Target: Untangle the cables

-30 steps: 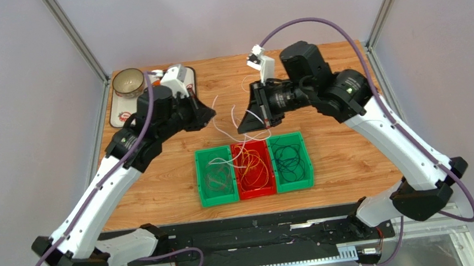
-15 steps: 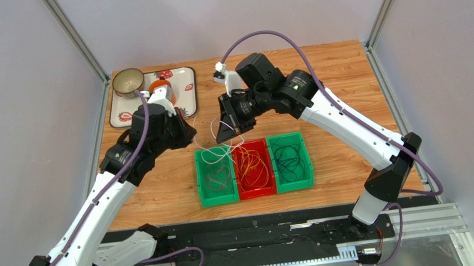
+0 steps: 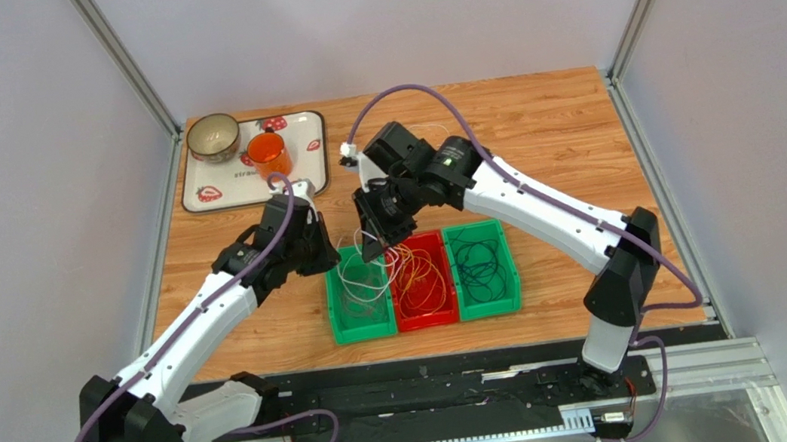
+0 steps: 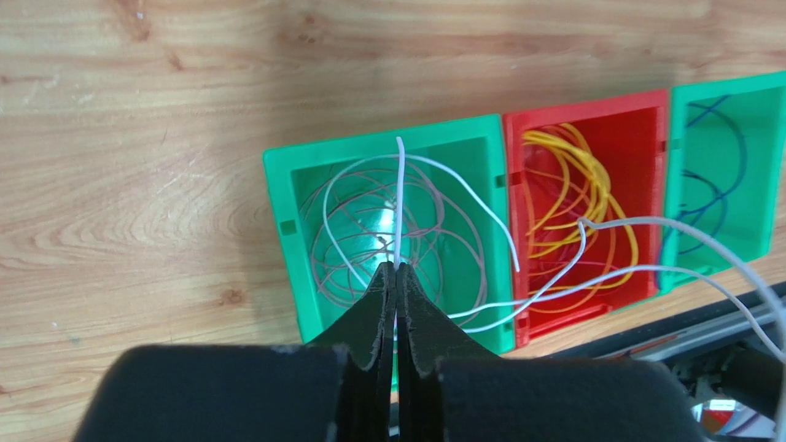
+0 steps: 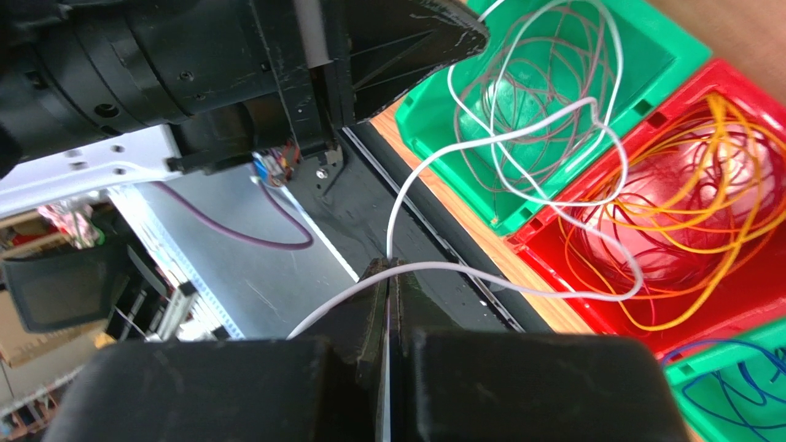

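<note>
A thin white cable (image 3: 351,265) hangs between my two grippers over the bins. My left gripper (image 4: 397,267) is shut on one stretch of the white cable (image 4: 399,193), just above the left green bin (image 4: 281,198), which holds pale grey-pink loops. My right gripper (image 5: 388,263) is shut on another stretch of the white cable (image 5: 480,274), which loops across the left green bin and the red bin (image 5: 738,78). Orange cables (image 3: 423,277) fill the red bin. Dark cables (image 3: 481,261) lie in the right green bin (image 3: 502,232). Seen from above, the left gripper (image 3: 332,254) and right gripper (image 3: 371,251) stand close together.
A patterned tray (image 3: 308,129) at the back left carries a bowl (image 3: 214,137) and an orange cup (image 3: 267,151). The three bins sit side by side near the table's front edge, with the black base rail (image 3: 420,389) just below them.
Both arms swung forward and down from the table's middle to the bins, carrying the white cable. It now hangs lower, over the left green and red bins.
</note>
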You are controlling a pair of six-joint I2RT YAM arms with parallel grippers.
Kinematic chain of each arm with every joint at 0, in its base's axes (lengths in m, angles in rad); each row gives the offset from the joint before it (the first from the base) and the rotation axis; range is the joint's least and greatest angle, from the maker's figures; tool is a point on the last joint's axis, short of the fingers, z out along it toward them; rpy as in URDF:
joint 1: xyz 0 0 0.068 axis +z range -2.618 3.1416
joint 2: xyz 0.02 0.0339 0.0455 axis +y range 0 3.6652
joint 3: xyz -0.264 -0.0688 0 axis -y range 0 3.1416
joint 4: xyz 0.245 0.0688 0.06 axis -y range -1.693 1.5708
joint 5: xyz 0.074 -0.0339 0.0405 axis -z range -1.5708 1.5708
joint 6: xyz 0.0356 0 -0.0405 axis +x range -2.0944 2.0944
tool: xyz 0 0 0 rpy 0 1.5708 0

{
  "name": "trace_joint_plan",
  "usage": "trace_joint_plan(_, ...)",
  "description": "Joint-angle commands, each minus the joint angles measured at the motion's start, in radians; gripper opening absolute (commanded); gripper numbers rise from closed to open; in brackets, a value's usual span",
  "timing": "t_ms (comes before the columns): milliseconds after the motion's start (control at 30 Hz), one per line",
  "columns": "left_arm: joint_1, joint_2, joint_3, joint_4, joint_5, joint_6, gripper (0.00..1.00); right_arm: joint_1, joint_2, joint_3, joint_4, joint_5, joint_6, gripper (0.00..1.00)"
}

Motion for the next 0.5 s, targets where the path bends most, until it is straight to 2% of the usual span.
trace_joint_plan(0,0.005,0.024,-0.035,0.075,0.016,-0.021,0.0,0.054,0.074,0.071,-0.029,0.025,-0.036,0.0)
trace_joint_plan(200,0.005,0.03,-0.052,0.07,0.006,-0.029,0.0,0.097,0.168,0.12,-0.067,0.031,-0.053,0.0)
trace_joint_plan(233,0.005,0.027,-0.048,0.058,0.006,-0.026,0.06,0.1,0.173,0.13,-0.072,0.039,-0.056,0.0)
trace_joint_plan(300,0.005,0.005,-0.043,0.044,-0.028,-0.022,0.27,0.108,0.182,0.143,-0.081,0.067,-0.062,0.0)
trace_joint_plan(400,0.011,-0.025,-0.023,-0.003,-0.062,-0.015,0.49,0.116,0.188,0.168,-0.09,0.087,-0.067,0.0)
trace_joint_plan(467,0.02,-0.044,0.0,-0.046,-0.083,-0.005,0.55,0.122,0.19,0.179,-0.078,0.064,-0.071,0.0)
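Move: Both hands already hold the white cable over the left green bin. Its middle is about 4 cm back, 2 cm to the right and 12 cm below the left hand; from the right hand it is about 3 cm left, level front to back and 20 cm below. From the right hand, the red bin with the yellow cable lies some 8 cm right, and the right green bin some 20 cm right, both level with it and 20 cm below. The left fingers let go of the white cable above the left green bin, opening to about half after the hand has sunk some 2.5 cm and come to a stop. The right hand keeps its end pinched and comes down about 5.5 cm towards the bin, drifting 3 cm left and 2 cm back and tipping some 10 degrees steeper, easing to a stop close beside the left gripper. ##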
